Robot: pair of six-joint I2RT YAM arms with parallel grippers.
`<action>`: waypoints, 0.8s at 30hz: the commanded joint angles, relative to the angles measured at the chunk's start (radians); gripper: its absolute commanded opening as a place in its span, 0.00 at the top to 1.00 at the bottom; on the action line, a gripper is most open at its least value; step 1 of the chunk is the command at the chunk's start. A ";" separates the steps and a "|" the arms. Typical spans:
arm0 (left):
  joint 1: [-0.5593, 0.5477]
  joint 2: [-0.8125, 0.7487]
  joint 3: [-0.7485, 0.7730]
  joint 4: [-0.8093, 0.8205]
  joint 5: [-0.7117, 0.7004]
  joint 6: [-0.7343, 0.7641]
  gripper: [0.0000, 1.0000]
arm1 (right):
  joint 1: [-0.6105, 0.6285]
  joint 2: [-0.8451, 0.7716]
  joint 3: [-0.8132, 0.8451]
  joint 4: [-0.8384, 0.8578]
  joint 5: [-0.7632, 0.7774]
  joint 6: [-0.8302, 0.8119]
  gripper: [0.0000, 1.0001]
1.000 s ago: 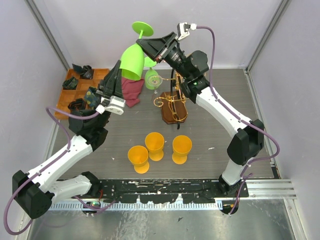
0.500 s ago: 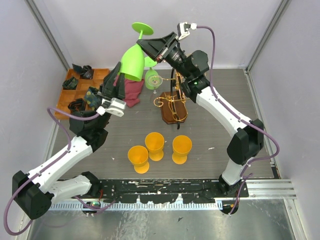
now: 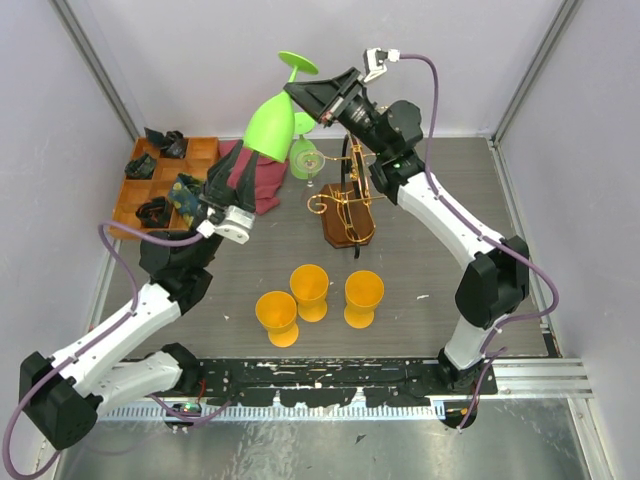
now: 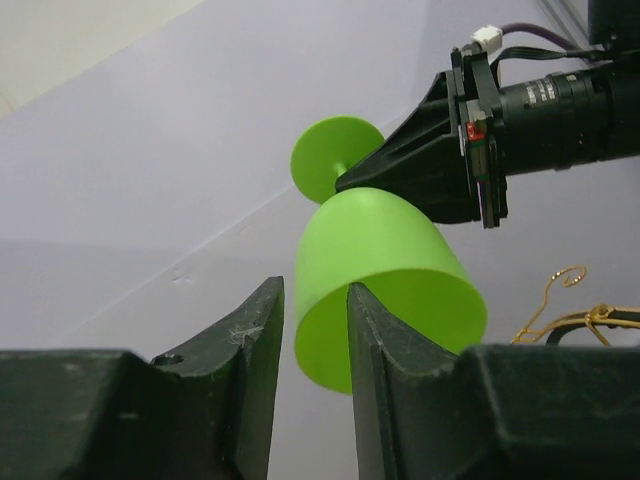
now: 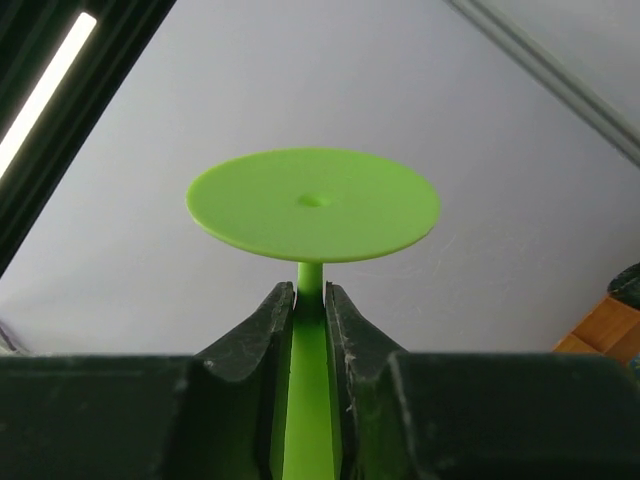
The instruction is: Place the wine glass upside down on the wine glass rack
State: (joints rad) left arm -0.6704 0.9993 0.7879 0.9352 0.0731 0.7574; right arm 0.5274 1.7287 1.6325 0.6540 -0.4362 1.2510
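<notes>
The green wine glass (image 3: 272,122) hangs upside down high over the back of the table, foot (image 3: 298,62) uppermost. My right gripper (image 3: 297,92) is shut on its stem (image 5: 310,285), just under the round foot (image 5: 313,205). My left gripper (image 3: 236,160) is open below and left of the bowl, holding nothing. In the left wrist view the bowl (image 4: 390,260) shows beyond my left gripper (image 4: 315,305). The wine glass rack (image 3: 347,212), gold wire on a brown base, stands below and right of the glass. One of its gold scrolls (image 4: 572,278) shows.
A pale green-tinted glass (image 3: 305,158) sits by the rack's left side. A maroon cloth (image 3: 262,182) lies beside the compartmented wooden tray (image 3: 165,178) at back left. Three orange cups (image 3: 310,290) stand in front of the rack.
My left gripper has opened, let go of the bowl and dropped back. The right gripper has carried the glass slightly right, tilting it.
</notes>
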 commanded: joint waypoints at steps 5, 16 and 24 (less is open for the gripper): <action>-0.003 -0.131 -0.081 -0.237 -0.052 -0.040 0.58 | -0.087 -0.112 -0.005 -0.065 0.007 -0.182 1.00; -0.004 -0.216 -0.116 -0.343 -0.197 -0.122 0.58 | -0.220 -0.290 -0.072 -0.321 0.115 -0.606 1.00; -0.003 -0.173 0.059 -0.564 -0.502 -0.280 0.58 | -0.440 -0.436 -0.167 -0.450 0.223 -0.880 1.00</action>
State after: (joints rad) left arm -0.6704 0.8047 0.7265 0.4850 -0.2237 0.5858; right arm 0.1680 1.3434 1.4658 0.2581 -0.2867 0.5625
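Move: The right hand still pinches the upside-down green wine glass by its stem, high up; the wine glass rack's middle lies level with it in depth, about 11 cm to its right and some 33 cm below. Hung green glass: roughly 6 cm ahead, straight in line, 31 cm lower; hung clear glass: level in depth, 2 cm right, 31 cm lower. From the left hand the rack is about 11 cm ahead, 18 cm right, 31 cm below. The right hand swings the glass some 20 cm right above the rack, turning clockwise; left sinks about 8 cm. ##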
